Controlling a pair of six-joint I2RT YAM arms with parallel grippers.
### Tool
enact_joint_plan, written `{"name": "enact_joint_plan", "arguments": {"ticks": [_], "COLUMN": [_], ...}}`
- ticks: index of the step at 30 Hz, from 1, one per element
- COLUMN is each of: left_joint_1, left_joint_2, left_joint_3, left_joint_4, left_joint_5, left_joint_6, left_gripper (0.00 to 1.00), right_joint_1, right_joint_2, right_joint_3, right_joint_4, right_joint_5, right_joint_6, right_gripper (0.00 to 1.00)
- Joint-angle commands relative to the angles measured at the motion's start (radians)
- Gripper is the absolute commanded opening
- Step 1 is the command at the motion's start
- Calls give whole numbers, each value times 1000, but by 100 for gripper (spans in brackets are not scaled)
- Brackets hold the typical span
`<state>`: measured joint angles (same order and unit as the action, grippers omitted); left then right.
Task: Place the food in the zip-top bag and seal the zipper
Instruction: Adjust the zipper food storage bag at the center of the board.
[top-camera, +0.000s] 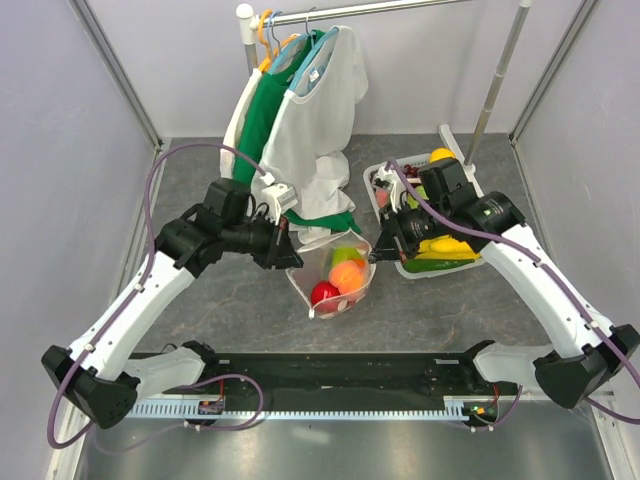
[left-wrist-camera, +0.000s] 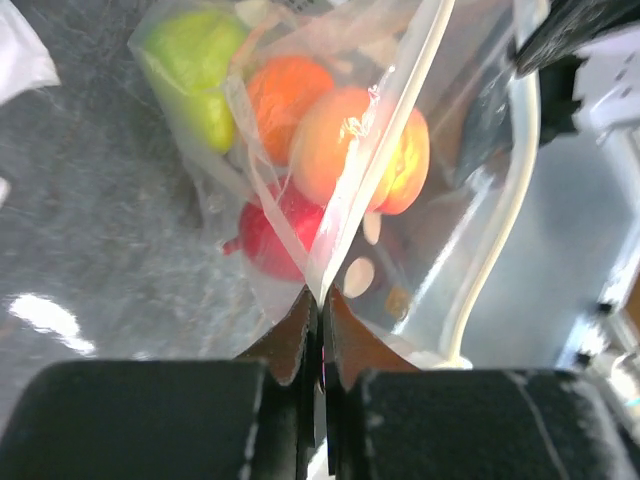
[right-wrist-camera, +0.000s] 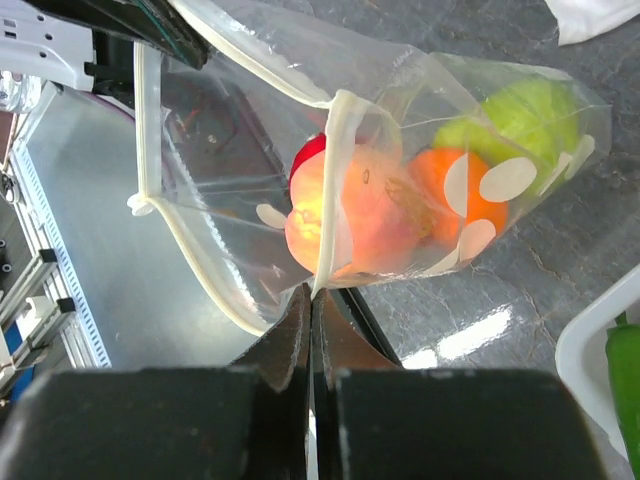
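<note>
The zip-top bag (top-camera: 337, 283) hangs between my two grippers at the table's middle, its mouth gaping toward the arm bases. Inside lies the food: a green apple (left-wrist-camera: 195, 75), an orange fruit (left-wrist-camera: 285, 95), a peach (left-wrist-camera: 355, 145) and a red piece (left-wrist-camera: 275, 235). My left gripper (top-camera: 290, 252) is shut on the bag's left edge, pinching film at its fingertips (left-wrist-camera: 320, 300). My right gripper (top-camera: 374, 257) is shut on the zipper (right-wrist-camera: 335, 190) at the right side, its tips (right-wrist-camera: 312, 292) clamping the pale strip. Between the grips, the zipper's other lip (right-wrist-camera: 190, 250) sags apart.
A white slotted basket (top-camera: 384, 180) at the right holds more toy food, including a yellow and a green piece (top-camera: 445, 255). White and green garments (top-camera: 310, 120) hang on a rack behind the bag. The basket's rim (right-wrist-camera: 600, 360) shows close to the right gripper.
</note>
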<state>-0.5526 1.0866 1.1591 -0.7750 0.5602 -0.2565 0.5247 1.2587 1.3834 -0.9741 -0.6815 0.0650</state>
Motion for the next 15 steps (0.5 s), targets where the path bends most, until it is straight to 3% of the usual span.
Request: {"name": "enact_joint_plan", "arguments": {"ticks": [1,6,11,13,15], "left_joint_1": [-16,-64,-69,-69,-70], "left_joint_2": [67,101,150,154,162], "left_joint_3": [102,56,60,63,68], "left_joint_4": [-218,-140,-87,-58,-47], "left_joint_5": [-17,-4,-13,-14,-11], "left_joint_6": [309,266,226,214,209], "left_gripper": [11,19,32,43,44], "right_joint_1": [-6,-6,-6,-6,-6], "right_joint_2": [14,103,151,145,140], "right_joint_3": [43,-26,66,84,98], "right_joint_4": [-78,-43,-23,-26,-55], "right_joint_5": [19,83,66,63,57], "right_joint_6": [-48,-140,-148,-156,-168], "right_gripper": [0,0,0,0,0]}}
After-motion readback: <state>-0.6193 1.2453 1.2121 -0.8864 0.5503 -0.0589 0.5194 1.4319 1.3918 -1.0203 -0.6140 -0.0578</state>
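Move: The bag's middle lies about 7 cm to the right of the left hand, 3 cm back and 8 cm lower; from the right hand it is some 8 cm to the left, 3 cm back and 8 cm lower. Each hand is shut on the near side of its rim. In the bag, the peach sits about 11 cm to the left hand's right and 4 cm back, the red fruit 6 cm right and 7 cm back, both roughly 10 cm below it. The bag's left rim comes out of the left pinch as those fingers open to nearly half, while that hand sinks about 4 cm around it, turning some 10 degrees clockwise and tipping its fingers farther down. The right hand keeps its pinch on the right rim and carries it down some 5 cm and a little forward, fingers also tipping down. ##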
